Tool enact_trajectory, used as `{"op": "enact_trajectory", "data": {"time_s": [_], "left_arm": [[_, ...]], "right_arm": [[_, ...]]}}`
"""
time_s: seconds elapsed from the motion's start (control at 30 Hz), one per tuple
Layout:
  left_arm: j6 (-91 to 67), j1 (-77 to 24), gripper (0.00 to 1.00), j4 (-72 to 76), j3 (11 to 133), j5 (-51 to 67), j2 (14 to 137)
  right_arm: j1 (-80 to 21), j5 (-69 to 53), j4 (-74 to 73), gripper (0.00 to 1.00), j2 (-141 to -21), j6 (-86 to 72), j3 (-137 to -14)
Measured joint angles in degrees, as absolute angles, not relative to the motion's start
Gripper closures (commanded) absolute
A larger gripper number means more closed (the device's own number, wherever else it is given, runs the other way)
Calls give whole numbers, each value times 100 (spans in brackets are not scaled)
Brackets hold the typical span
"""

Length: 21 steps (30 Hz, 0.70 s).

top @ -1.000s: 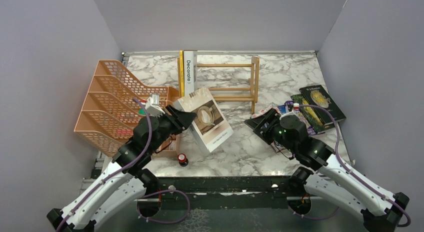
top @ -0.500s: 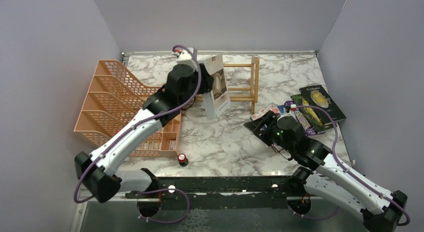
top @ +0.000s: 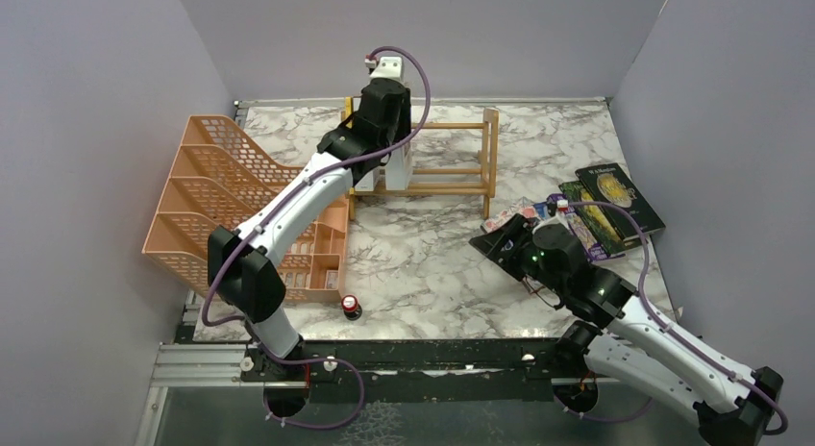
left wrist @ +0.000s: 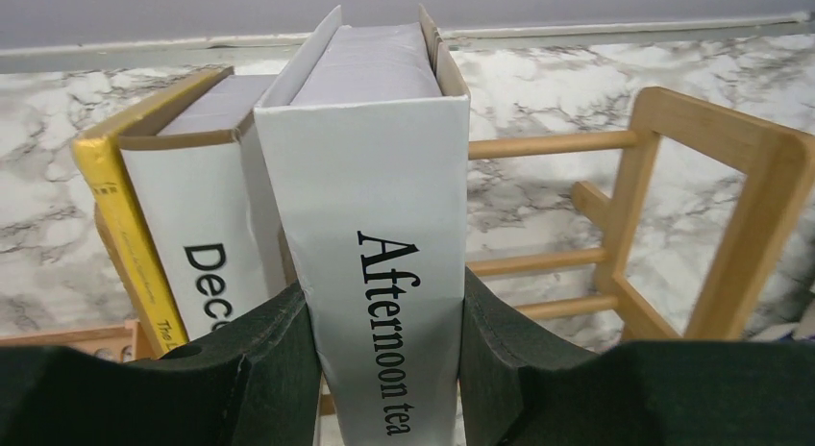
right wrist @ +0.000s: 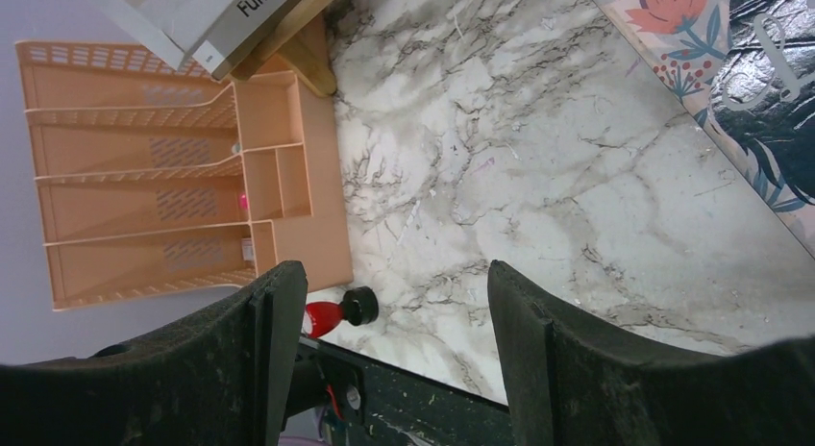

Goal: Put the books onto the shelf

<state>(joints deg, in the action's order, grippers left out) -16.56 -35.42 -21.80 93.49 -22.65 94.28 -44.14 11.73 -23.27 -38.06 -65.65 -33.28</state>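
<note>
My left gripper is shut on the spine of the white "Afternoon tea" book. It holds the book upright in the light-wood shelf, right beside the white "Decorate" book and a thin yellow book. From above, the left arm covers most of these books at the shelf's left end. My right gripper is open and empty over bare marble. Beside it lie a red floral book and a dark green book with gold among a pile at the right.
An orange mesh file tray stands left of the shelf, under the left arm. A small dark bottle with a red top lies near the table's front edge. Grey walls close in the table on three sides.
My left arm swung from beside the orange tray up to the shelf, carrying the white book and turning it upright next to "Decorate". The right arm barely moved.
</note>
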Motion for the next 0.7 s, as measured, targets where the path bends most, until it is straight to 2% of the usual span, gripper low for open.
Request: {"op": "enact_trajectory", "data": {"time_s": [0.27, 0.5, 0.57, 0.63, 0.7], "left_arm": [[-1468, -2980, 67, -2224, 9450, -2137, 9961], [-1286, -2989, 64, -2189, 9498, -2073, 10162], [-1271, -2985, 60, -2093, 9459, -2075, 10158], [-1267, -2985, 46, -2008, 9400, -2073, 10158], [-1269, -2985, 37, -1979, 9369, -2080, 10158]], "right_arm": [[-4414, 1081, -2239, 28, -4403, -6390, -3323], [-4414, 854, -2067, 28, -4797, -6342, -3245], [-4414, 805, -2040, 28, -4845, -6342, -3240], [-4414, 794, -1997, 28, -4862, -6340, -3240], [-4414, 790, -1962, 28, -4871, -6335, -3240]]}}
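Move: The left hand holds the Afternoon tea book upright by its spine. The free slot on the shelf has its middle about 10 cm ahead, 3 cm left and 8 cm below that hand. Just left of it, the Decorate book stands some 9 cm ahead and 7 cm left, with the yellow book 9 cm ahead and 11 cm left. The rack's right end is 9 cm ahead and 18 cm right. The slot lies about 30 cm ahead, 20 cm left and 4 cm above the right hand. Still pinching the Afternoon tea book by its spine, the left hand lowers it into the slot beside the Decorate book, going about 5 cm down, 4 cm forward and 3 cm left. It rolls slightly left side up, then all but stops, its grip kept. The empty right hand sinks some 4 cm over bare table, drifting a little left, fingers open. ##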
